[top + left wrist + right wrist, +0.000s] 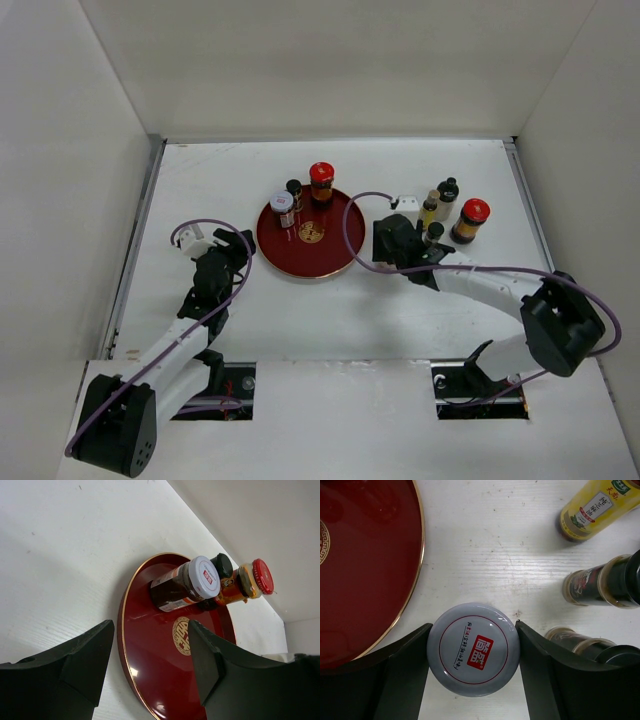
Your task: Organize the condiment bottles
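Note:
A round red tray [300, 255] holds a white-lidded jar [282, 207], a black-capped bottle [294, 189] and a red-lidded jar [321, 182]; the left wrist view shows the same white-lidded jar [187, 582], black-capped bottle [222, 565] and red-lidded jar [250, 580]. My right gripper [474, 625] is shut on another white-lidded jar [473, 649] just right of the tray [365, 555]; my right gripper [400, 240] hides that jar from above. A yellowish bottle [429, 209], two black-capped bottles [447, 198] [433, 233] and a red-lidded jar [470, 220] stand to its right. My left gripper [236, 246] is open and empty at the tray's left edge.
White walls enclose the table on three sides. A small white block [405, 203] is part of my right arm. The yellowish bottle [597, 507] and two dark bottles [600, 582] [585, 640] stand close to my right finger. My left gripper [150, 625] points at the tray [150, 650].

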Robot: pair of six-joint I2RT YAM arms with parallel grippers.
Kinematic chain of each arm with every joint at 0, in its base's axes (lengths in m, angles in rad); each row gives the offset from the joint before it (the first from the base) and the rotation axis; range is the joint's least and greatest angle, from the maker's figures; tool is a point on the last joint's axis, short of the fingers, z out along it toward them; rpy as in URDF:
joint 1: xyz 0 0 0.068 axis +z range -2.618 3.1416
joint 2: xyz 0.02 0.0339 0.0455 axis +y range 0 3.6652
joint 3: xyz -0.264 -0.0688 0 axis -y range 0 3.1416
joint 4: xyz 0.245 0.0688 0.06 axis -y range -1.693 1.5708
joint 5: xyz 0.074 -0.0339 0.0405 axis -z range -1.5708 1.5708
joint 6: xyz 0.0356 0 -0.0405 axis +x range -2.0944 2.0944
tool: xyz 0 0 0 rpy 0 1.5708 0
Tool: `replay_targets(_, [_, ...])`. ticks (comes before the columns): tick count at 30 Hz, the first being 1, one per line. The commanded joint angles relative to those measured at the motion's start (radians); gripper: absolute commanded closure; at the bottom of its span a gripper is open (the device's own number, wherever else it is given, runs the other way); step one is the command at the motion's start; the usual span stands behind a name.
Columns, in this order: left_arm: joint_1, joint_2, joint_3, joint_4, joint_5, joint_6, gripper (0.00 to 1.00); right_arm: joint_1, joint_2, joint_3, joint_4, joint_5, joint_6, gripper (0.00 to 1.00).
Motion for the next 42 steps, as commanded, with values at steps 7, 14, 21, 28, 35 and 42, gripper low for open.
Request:
replay_targets(7, [0.005,-0.005,-0.011,0.044,0.005,-0.01,0.42,0.103,-0.102,0.177,-0.016,0.047,-0.025,0.52])
replay_targets(14, [0.054,-0.028,-0.035,0.031,0.022,-0.059,0.42,0.237,0.183,0.435,0.114,-0.039,-0.067,0.53])
replay_targets(21, [0.162,-0.046,-0.073,0.021,0.089,-0.134,0.42,0.295,0.465,0.709,0.17,-0.074,-0.118,0.53])
replay_targets(28, [0.171,-0.028,-0.073,0.03,0.109,-0.143,0.42,0.321,0.625,0.815,0.194,-0.083,-0.129,0.49])
replay_targets(35, [0.169,-0.02,-0.072,0.036,0.103,-0.137,0.42,0.331,0.651,0.816,0.223,-0.083,-0.12,0.18])
replay_targets(42, [0.168,-0.022,-0.072,0.036,0.097,-0.129,0.42,0.325,0.446,0.663,0.3,-0.065,-0.12,0.0])
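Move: The right hand grips a white-lidded jar by its lid. The near-left part of the tray is about 28 cm to its left, 3 cm farther out and 5 cm below. From this hand, the first white-lidded jar stands roughly 12 cm ahead and 27 cm left, the black-capped bottle about 15 cm ahead and 23 cm left, both slightly below. From the empty left hand, that tray spot lies some 10 cm right, about level fore and aft, and 8 cm below. Still pinching the jar's lid, the right hand lifts it about 8 cm and arcs some 28 cm left over the near part of the tray, turning about 25 degrees counter-clockwise. It lowers the jar just inside the near-left rim, opens wide to let go, and rises about 3 cm. Meanwhile the empty left hand shifts 3–4 cm left and sinks a little, away from the tray. ##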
